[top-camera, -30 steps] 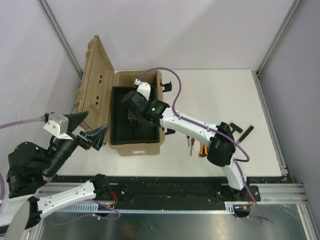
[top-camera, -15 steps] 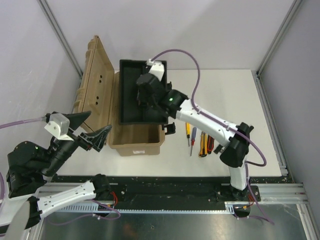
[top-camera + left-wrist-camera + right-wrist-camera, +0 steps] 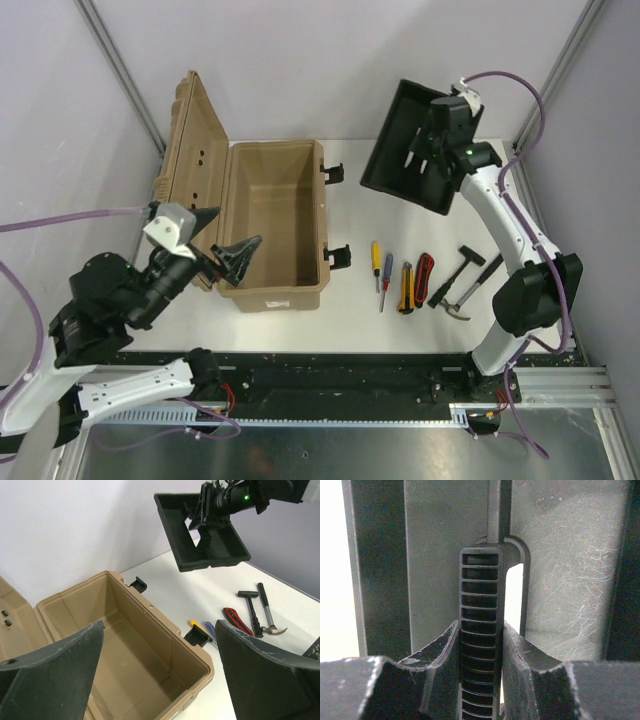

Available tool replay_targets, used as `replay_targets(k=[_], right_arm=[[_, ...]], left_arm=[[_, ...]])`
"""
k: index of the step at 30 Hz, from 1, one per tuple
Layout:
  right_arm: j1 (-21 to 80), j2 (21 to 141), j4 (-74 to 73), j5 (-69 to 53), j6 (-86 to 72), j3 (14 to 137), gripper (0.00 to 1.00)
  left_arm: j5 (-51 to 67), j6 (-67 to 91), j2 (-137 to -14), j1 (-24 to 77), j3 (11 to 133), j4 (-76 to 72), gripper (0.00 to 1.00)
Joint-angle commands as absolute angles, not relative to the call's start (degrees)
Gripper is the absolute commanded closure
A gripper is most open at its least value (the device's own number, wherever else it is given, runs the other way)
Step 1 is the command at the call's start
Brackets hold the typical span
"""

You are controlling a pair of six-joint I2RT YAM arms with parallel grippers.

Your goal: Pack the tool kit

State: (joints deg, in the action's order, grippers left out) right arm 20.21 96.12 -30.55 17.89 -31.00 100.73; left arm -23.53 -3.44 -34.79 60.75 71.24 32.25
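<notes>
The tan tool kit case (image 3: 275, 220) stands open and empty at the left, its lid (image 3: 195, 150) swung back. My right gripper (image 3: 432, 150) holds the kit's black inner tray (image 3: 395, 140) tilted in the air over the back right of the table. In the right wrist view the gripper (image 3: 480, 645) is shut on the tray's ribbed centre handle (image 3: 479, 595). My left gripper (image 3: 228, 258) hangs open above the case's near left corner (image 3: 200, 675), holding nothing. Screwdrivers (image 3: 378, 265), a yellow knife (image 3: 407, 290), red-black pliers (image 3: 425, 272) and two hammers (image 3: 465, 280) lie right of the case.
Black latches (image 3: 340, 256) stick out from the case's right wall toward the tools. Grey walls and a metal frame post (image 3: 555, 70) close in the back and right side. The tray (image 3: 220, 550) hangs high up behind the hammers (image 3: 255, 607).
My right arm has lifted the black tray out of the case and swung it right and back. My left arm has shifted right, toward the case's near corner.
</notes>
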Motion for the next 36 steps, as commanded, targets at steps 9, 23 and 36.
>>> replay_targets(k=[9,23,36], right_arm=[[11.1,114.1,-25.7,-4.3,-19.5,100.2,0.99],[10.6,128.0,-18.5,-1.3,-17.8,103.3,0.94],[11.0,115.5,-16.4,4.0,-20.1,97.4,0.15]], left_arm=[[-20.4,-5.7,-41.0,61.0,73.5,22.7,0.04],[-23.5,-9.0,-40.4,61.0,71.5,19.2,0.02],[-24.9,-13.3,-40.0,61.0,71.2,17.9,0.01]])
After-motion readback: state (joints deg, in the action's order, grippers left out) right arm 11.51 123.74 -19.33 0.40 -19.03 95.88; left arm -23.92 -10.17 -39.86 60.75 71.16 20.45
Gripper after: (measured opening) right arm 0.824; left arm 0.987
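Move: The right gripper already holds the black tray by its handle, high above the far table. The bare spot for the tray lies about 31 cm below this hand, 7 cm ahead and 2 cm to its right. From the hand, the yellow screwdriver lies about 16 cm back and 8 cm left, the red multitool 19 cm back and 4 cm right, the open case 11 cm back and 33 cm left. From the left hand, that spot is roughly 38 cm ahead, 36 cm right and 42 cm down. Lower the right gripper with the tray about 27 cm onto the bare table beyond the screwdrivers, working some 7 cm forward and tipping the fingers down about 25 degrees. Once down, open wide to let go of the handle and start rising. Meanwhile drift the empty left gripper some 4 cm right and slightly forward, then up about 3 cm. ##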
